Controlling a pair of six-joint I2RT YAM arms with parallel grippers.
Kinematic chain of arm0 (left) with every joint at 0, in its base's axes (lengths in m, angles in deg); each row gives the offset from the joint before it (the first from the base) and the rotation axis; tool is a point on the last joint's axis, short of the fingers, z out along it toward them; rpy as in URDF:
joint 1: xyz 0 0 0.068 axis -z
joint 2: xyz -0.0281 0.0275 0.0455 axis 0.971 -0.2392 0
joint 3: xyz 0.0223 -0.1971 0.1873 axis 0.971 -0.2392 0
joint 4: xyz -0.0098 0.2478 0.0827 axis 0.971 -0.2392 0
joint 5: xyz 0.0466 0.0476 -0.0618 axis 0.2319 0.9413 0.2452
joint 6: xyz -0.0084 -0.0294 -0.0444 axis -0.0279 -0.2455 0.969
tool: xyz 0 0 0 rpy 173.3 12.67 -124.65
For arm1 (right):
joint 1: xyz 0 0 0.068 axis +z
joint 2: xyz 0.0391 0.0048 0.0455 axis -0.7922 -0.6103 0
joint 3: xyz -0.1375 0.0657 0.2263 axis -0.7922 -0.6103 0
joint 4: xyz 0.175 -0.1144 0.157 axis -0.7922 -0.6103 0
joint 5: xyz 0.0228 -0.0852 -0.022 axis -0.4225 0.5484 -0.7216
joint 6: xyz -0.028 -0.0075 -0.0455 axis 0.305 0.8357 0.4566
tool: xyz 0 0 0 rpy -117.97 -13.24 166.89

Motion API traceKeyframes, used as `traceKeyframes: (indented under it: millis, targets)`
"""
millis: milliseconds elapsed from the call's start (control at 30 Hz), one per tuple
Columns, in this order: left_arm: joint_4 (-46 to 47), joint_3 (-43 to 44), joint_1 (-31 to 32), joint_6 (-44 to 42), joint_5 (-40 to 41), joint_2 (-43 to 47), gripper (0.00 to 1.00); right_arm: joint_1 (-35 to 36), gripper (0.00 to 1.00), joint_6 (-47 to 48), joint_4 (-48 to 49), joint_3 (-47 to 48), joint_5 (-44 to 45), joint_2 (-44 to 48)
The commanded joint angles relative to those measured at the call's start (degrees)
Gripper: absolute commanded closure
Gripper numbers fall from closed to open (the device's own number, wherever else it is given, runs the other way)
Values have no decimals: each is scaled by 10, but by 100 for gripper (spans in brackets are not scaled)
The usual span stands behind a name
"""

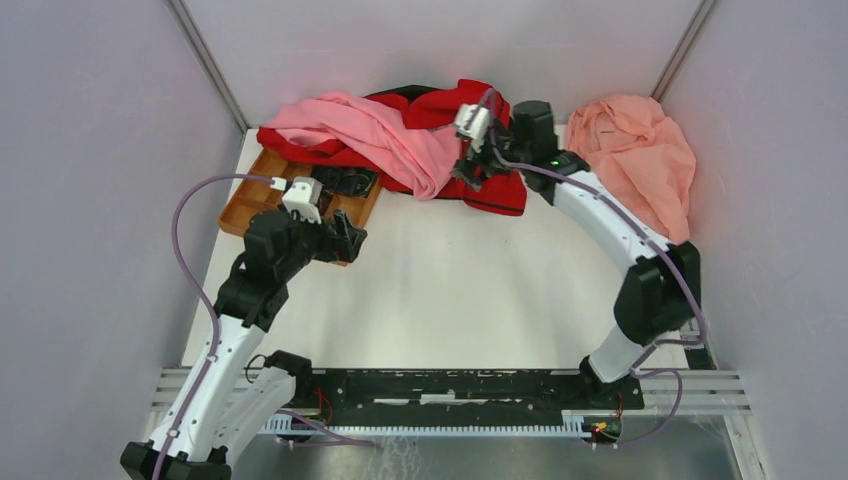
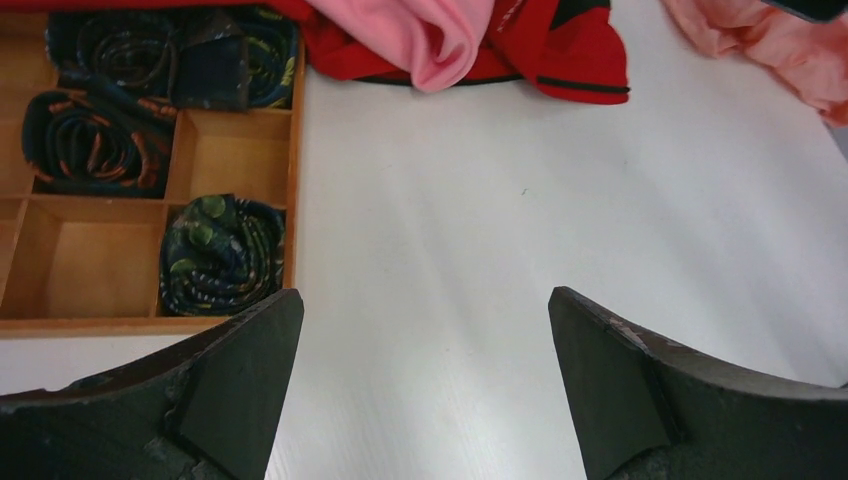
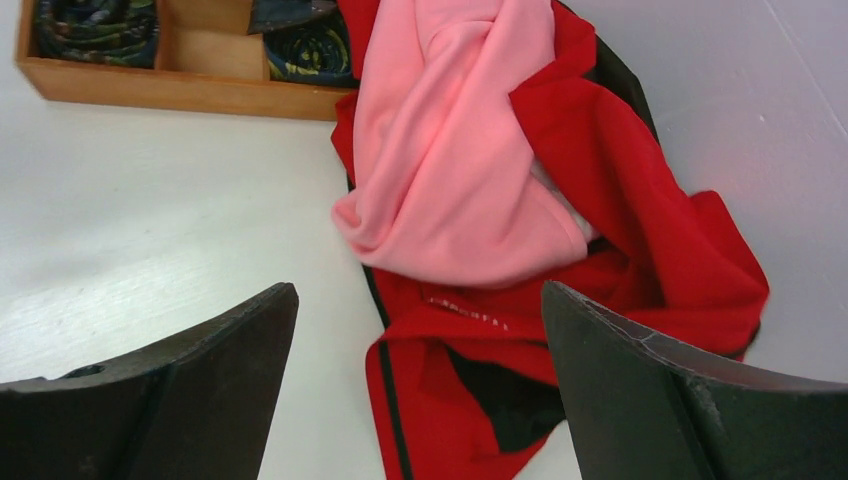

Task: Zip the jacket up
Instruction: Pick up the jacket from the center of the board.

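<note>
The jacket (image 1: 370, 130) is a bright pink bundle lying crumpled across a red-and-black garment (image 1: 495, 195) at the back of the table. No zipper shows on it. In the right wrist view the jacket (image 3: 460, 150) hangs down in a rounded fold just ahead of my right gripper (image 3: 420, 288). That gripper is open above the red garment's (image 3: 640, 250) front edge and holds nothing. My right gripper (image 1: 470, 165) sits at the pile's right end. My left gripper (image 1: 345, 238) is open and empty over bare table (image 2: 425, 294), with the jacket's tip (image 2: 435, 45) far ahead.
A wooden divided tray (image 1: 250, 205) with rolled dark ties (image 2: 222, 255) stands at the back left, right beside the left gripper. A salmon-peach cloth (image 1: 640, 150) lies heaped at the back right. Grey walls close in both sides and the back.
</note>
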Motion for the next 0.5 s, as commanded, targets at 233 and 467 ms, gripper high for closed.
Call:
traceKeyframes:
  millis: [233, 467]
  targets:
    - [68, -96, -1, -45, 119, 67, 0, 132, 2, -63, 7, 261, 316, -289]
    - [65, -101, -2, -48, 138, 81, 0, 134, 6, -98, 6, 373, 348, -413]
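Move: Out beyond the open right hand lies the near end of the pink jacket, about 19 cm ahead, 10 cm to its left and 24 cm below. The uncovered part of the red jacket is some 28 cm ahead and 3 cm to the right; the wooden tray's middle sits about 10 cm ahead and 39 cm left, both as low. From the left hand the pink end is roughly 35 cm ahead, 13 cm right and 22 cm below. Swooping in towards the near end of the pink jacket, the right hand travels some 20 cm, first mostly left, then forward and down, turning about 15 degrees clockwise while its left side dips; its fingers stay wide open, still above the cloth. The empty left hand eases about 4 cm left and down, swinging slightly counter-clockwise. ##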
